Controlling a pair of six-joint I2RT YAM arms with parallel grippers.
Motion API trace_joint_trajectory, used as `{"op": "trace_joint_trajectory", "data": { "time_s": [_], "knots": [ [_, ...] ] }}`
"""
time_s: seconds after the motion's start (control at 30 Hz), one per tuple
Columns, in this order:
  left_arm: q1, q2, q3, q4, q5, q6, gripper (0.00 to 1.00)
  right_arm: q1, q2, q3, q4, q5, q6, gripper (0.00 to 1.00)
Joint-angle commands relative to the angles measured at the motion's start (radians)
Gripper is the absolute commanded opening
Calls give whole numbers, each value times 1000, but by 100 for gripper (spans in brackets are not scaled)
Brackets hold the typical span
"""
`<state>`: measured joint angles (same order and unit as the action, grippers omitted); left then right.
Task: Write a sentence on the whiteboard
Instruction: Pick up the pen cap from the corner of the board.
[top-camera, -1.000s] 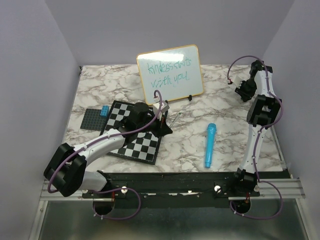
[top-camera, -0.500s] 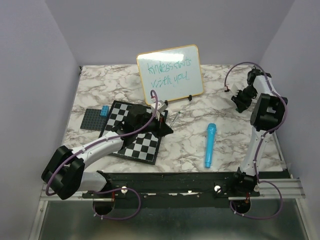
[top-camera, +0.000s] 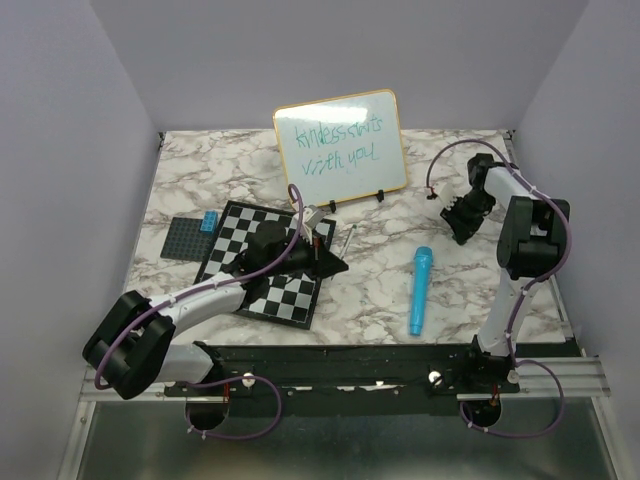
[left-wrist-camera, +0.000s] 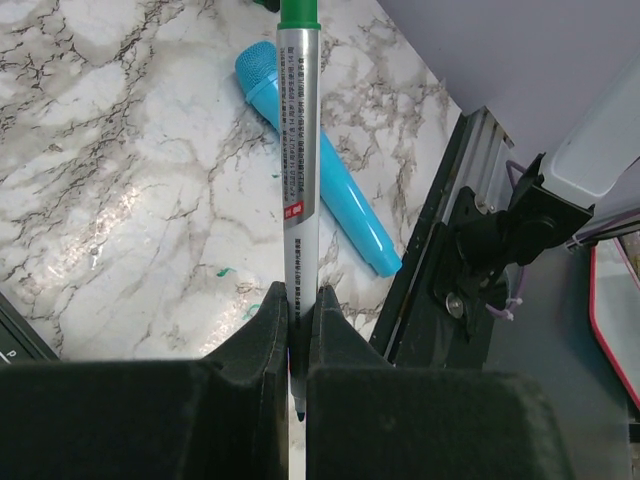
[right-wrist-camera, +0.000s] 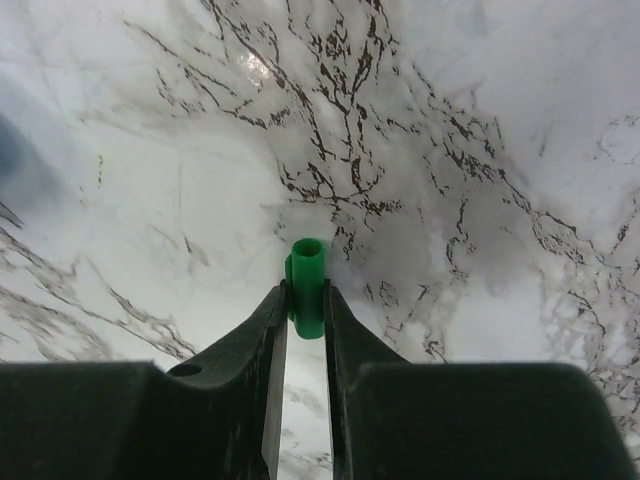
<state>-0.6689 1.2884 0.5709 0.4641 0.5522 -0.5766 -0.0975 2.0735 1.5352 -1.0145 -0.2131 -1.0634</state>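
The whiteboard (top-camera: 340, 148) stands upright at the back of the table, with the sentence (top-camera: 330, 145) in green handwriting over two lines. My left gripper (top-camera: 330, 260) hovers over the checkered board's right edge, in front of the whiteboard. It is shut on a silver marker (left-wrist-camera: 298, 150) with a green end, whose tip points back between the fingers (left-wrist-camera: 270, 330). My right gripper (top-camera: 455, 218) is low over the marble at the right, closing on a small green marker cap (right-wrist-camera: 307, 285).
A black-and-white checkered board (top-camera: 265, 262) lies left of centre, beside a dark grey baseplate (top-camera: 185, 238) with a blue brick (top-camera: 211, 221). A light blue toy microphone (top-camera: 419, 290) lies right of centre. A black rail (top-camera: 400, 360) runs along the near edge.
My right arm has swung from the far right inward. My left gripper has stayed nearly in place with the marker in it.
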Motion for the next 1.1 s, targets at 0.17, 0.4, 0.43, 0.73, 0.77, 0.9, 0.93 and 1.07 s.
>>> {"op": "trace_joint_trajectory", "data": {
  "time_s": [0.17,0.4,0.43,0.73,0.77,0.9,0.93,1.07],
  "knots": [
    [0,-58,-46,87,-20,-58,0,16,-50,-66,68,-97,160,22],
    [-1,-106,-80,82,-38,-66,0,18,-81,-61,80,-180,200,22],
    [0,-115,-88,81,-41,-68,0,18,-82,-63,82,-186,201,22],
    [-1,-118,-109,126,-69,-120,0,18,-144,-86,109,-223,210,22],
    [-1,-112,-109,137,-72,-123,0,18,-153,-83,108,-230,210,22],
    [0,-101,-108,148,-87,-134,0,22,-191,-66,82,-262,204,22],
    [-1,-100,-108,150,-90,-134,0,34,-203,-69,65,-264,198,22],
    [-1,-97,-112,146,-104,-134,0,94,-278,-105,54,-262,184,22]
  ]
}}
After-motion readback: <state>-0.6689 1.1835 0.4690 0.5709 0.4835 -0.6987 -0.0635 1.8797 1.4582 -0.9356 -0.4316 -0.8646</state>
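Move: In the right fingers, just above the table, is the green pen cap; the pen it goes to, held in the left fingers, has its middle about 28 cm left, 10 cm back and 17 cm up. The blue microphone's middle is 10 cm left, 13 cm back and level; the whiteboard's is some 27 cm left, 12 cm ahead and 13 cm up. From the left hand, the cap lies about 29 cm right, 14 cm ahead, 14 cm down. Keeping the cap pinched upright, the right hand first slides left low over the table, then climbs ever faster, about 5.5 cm left and 5.5 cm up in all, towards the left hand's pen. Its wrist tilts so the fingertips swing some 15 degrees leftwards and ahead, with a slight clockwise turn. The left hand keeps its grip on the pen and eases about 2 cm up and left. ##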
